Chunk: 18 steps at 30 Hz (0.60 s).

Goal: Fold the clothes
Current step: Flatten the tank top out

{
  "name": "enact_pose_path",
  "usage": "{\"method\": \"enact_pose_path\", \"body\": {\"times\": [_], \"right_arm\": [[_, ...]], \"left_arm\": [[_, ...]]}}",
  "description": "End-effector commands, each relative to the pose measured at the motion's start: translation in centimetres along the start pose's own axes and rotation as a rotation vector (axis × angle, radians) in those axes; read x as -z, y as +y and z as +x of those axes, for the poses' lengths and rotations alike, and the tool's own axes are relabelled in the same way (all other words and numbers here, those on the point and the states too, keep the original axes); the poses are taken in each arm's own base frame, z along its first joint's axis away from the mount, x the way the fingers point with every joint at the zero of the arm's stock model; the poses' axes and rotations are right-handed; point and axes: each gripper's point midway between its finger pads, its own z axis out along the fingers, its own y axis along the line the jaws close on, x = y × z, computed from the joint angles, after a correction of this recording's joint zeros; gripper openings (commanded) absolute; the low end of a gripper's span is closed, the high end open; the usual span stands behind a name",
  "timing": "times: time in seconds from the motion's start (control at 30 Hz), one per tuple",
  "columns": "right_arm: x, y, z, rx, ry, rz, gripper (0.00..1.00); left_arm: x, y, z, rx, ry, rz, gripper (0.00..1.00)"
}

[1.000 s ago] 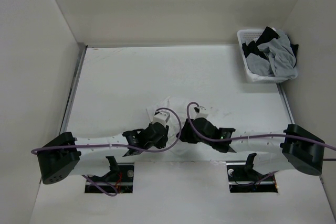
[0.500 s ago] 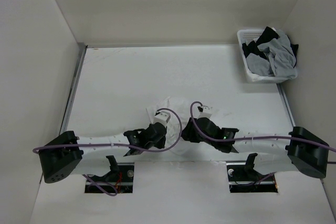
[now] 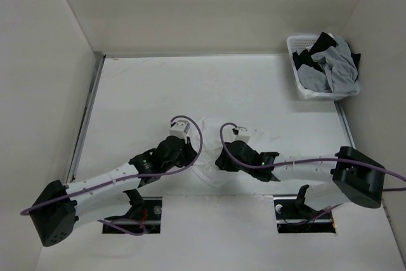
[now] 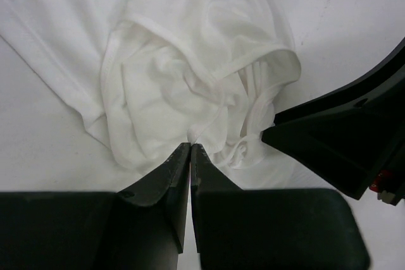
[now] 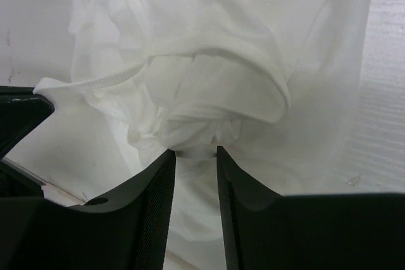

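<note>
The clothes (image 3: 209,128), one plain white garment, lie crumpled on the table between my two grippers. My left gripper (image 3: 193,157) is at the garment's left side; in the left wrist view its jaws (image 4: 191,146) are shut together, with a gathered edge of the white cloth (image 4: 190,74) pinched at their tips. From the right, my right gripper (image 3: 219,162) reaches in. In the right wrist view, that gripper (image 5: 195,152) stands open with a bunched fold of the cloth (image 5: 215,80) between its fingertips. Each gripper's black body shows in the other's wrist view.
A white basket (image 3: 295,61) holding grey and black garments (image 3: 330,68) stands at the table's back right corner. White walls close in the table on the left, back and right. Two cut-outs (image 3: 132,211) sit at the near edge by the arm bases.
My left gripper has shut on the garment's edge, and the left arm has stretched further forward. The right gripper has shifted slightly left and its jaws have narrowed around the fold.
</note>
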Motion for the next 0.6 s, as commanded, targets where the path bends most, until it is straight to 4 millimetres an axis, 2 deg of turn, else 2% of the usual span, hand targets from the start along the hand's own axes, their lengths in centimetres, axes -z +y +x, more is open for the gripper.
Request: {"method": "enact_pose_path", "body": {"times": [0.0,0.03,0.23,0.3,0.37,0.43,0.57], "right_arm": [[0.0,1.6,-2.4,0.002,-0.077,-0.015,0.39],[0.0,1.7,-2.5,0.003,-0.079,-0.019,0.37],[0.3,3.2,-3.0,0.034,-0.075,-0.053,0.06],[1.2,3.9,-3.5,0.037,-0.092,-0.071,0.0],[3.0,5.0,-4.6,0.048,-0.131,-0.109,0.0],[5.7,6.4,-6.3,0.064,-0.179,-0.151,0.0],[13.0,9.8,-10.3,0.118,-0.282,-0.264,0.0]], "left_arm": [[0.8,-1.8,-2.2,0.054,-0.036,0.081,0.03],[0.9,-1.8,-2.6,0.062,-0.045,0.087,0.03],[1.4,-2.5,-4.9,0.093,-0.09,0.124,0.03],[1.8,-2.7,-6.1,0.104,-0.12,0.136,0.03],[2.9,-3.4,-8.3,0.113,-0.175,0.159,0.02],[5.1,-4.2,-11.4,0.116,-0.261,0.189,0.02],[11.2,-5.3,-19.3,0.118,-0.483,0.204,0.02]]}}
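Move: My left hand is already shut on an edge of the tank top, about 6 cm above the table; the garment's middle lies some 7 cm to its right, 4 cm ahead and 6 cm down. A loose fold of the tank top sits right at my right hand's half-open fingertips, about 1 cm below them; from that hand, the garment's middle is roughly 6 cm ahead, 2 cm left and 3 cm down. I shut my right fingers to pinch the fold while both hands creep upward, then I raise them together ever faster, the right about 11 cm nearly straight up and the left some 13 cm up and a little forward, still pinching its edge. Both hands tip their fingers upward by 10 degrees or so as they lift the tank top away from the table. ##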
